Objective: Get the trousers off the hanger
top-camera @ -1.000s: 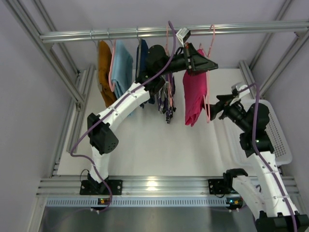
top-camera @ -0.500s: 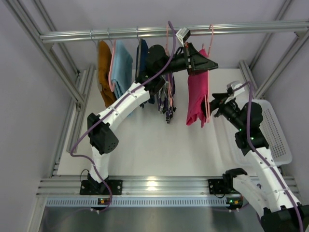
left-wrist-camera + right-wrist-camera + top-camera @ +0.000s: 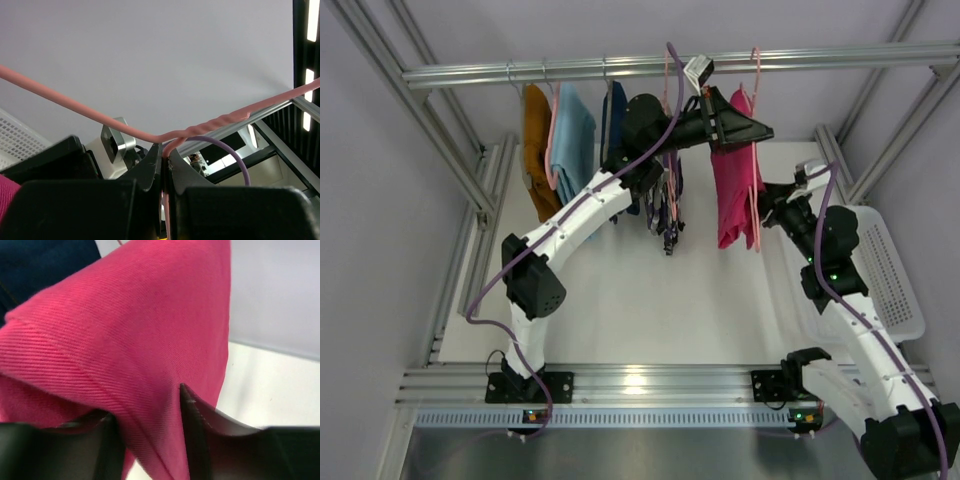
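Observation:
The magenta-pink trousers hang folded over a pink hanger on the rail. My left gripper is shut on the hanger's wire neck, just under the twisted hook. In the left wrist view the fingertips pinch that wire. My right gripper is at the trousers' right edge, and its jaws have closed on a fold of the magenta cloth. The fold fills the gap between the right fingertips. The navy patterned trousers hang further left, behind my left arm.
An orange garment, a light blue one and a dark navy one hang on the rail's left part. A white perforated basket stands at the right of the table. Aluminium frame posts border both sides.
My right arm has moved up and left to the magenta trousers, and its jaws have narrowed onto the cloth. The trousers now hang straighter. The left arm has stayed put.

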Controlling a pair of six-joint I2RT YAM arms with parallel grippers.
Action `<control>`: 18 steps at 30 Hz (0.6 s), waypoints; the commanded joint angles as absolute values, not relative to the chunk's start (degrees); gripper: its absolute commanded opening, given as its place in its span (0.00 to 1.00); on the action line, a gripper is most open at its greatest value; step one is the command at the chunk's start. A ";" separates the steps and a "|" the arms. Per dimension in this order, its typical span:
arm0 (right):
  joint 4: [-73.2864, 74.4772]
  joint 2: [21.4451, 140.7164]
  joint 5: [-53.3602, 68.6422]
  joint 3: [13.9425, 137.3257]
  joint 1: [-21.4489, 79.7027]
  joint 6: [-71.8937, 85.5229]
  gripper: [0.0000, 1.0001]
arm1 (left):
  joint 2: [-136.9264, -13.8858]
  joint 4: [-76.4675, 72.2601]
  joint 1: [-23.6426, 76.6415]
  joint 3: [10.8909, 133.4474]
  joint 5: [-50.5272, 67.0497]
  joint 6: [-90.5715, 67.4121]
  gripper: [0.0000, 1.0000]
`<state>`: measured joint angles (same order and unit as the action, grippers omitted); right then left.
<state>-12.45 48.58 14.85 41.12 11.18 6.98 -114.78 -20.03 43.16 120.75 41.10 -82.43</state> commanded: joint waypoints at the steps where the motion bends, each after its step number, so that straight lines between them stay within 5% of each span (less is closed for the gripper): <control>1: -20.92 48.96 16.69 41.57 12.04 6.86 0.23 | -111.62 -31.73 44.73 122.35 41.92 -82.97 0.00; 5: -17.85 47.20 16.79 45.17 11.95 7.03 0.00 | -111.10 -30.32 44.74 120.42 42.45 -79.90 0.00; 18: -0.18 35.07 14.68 60.64 11.69 10.46 0.00 | -106.44 -19.70 44.47 110.57 45.09 -64.61 0.00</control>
<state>5.39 39.16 16.16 52.80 11.33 9.72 -112.51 -18.44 44.56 111.61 43.90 -70.85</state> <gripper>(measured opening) 0.054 0.052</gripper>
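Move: Beside the right gripper's half-closed fingers hang the pink trousers; their middle is about 4 cm ahead of the hand point, 4 cm to its left and 5 cm below. Their pink hanger is some 3 cm ahead, 2 cm left and 3 cm higher. The patterned trousers hang roughly 23 cm left and 5 cm ahead, about level. From the left hand, which already holds the hanger's neck, the pink trousers' middle lies straight below by about 22 cm and 3 cm left. The right fingers shut on a fold of the pink trousers and pinch it, then the right hand pulls the cloth up and back towards its base, about 7 cm up and 6 cm back, gathering speed. Meanwhile the left hand keeps its grip on the hanger's neck and lowers it some 6 cm, tilting slightly. ##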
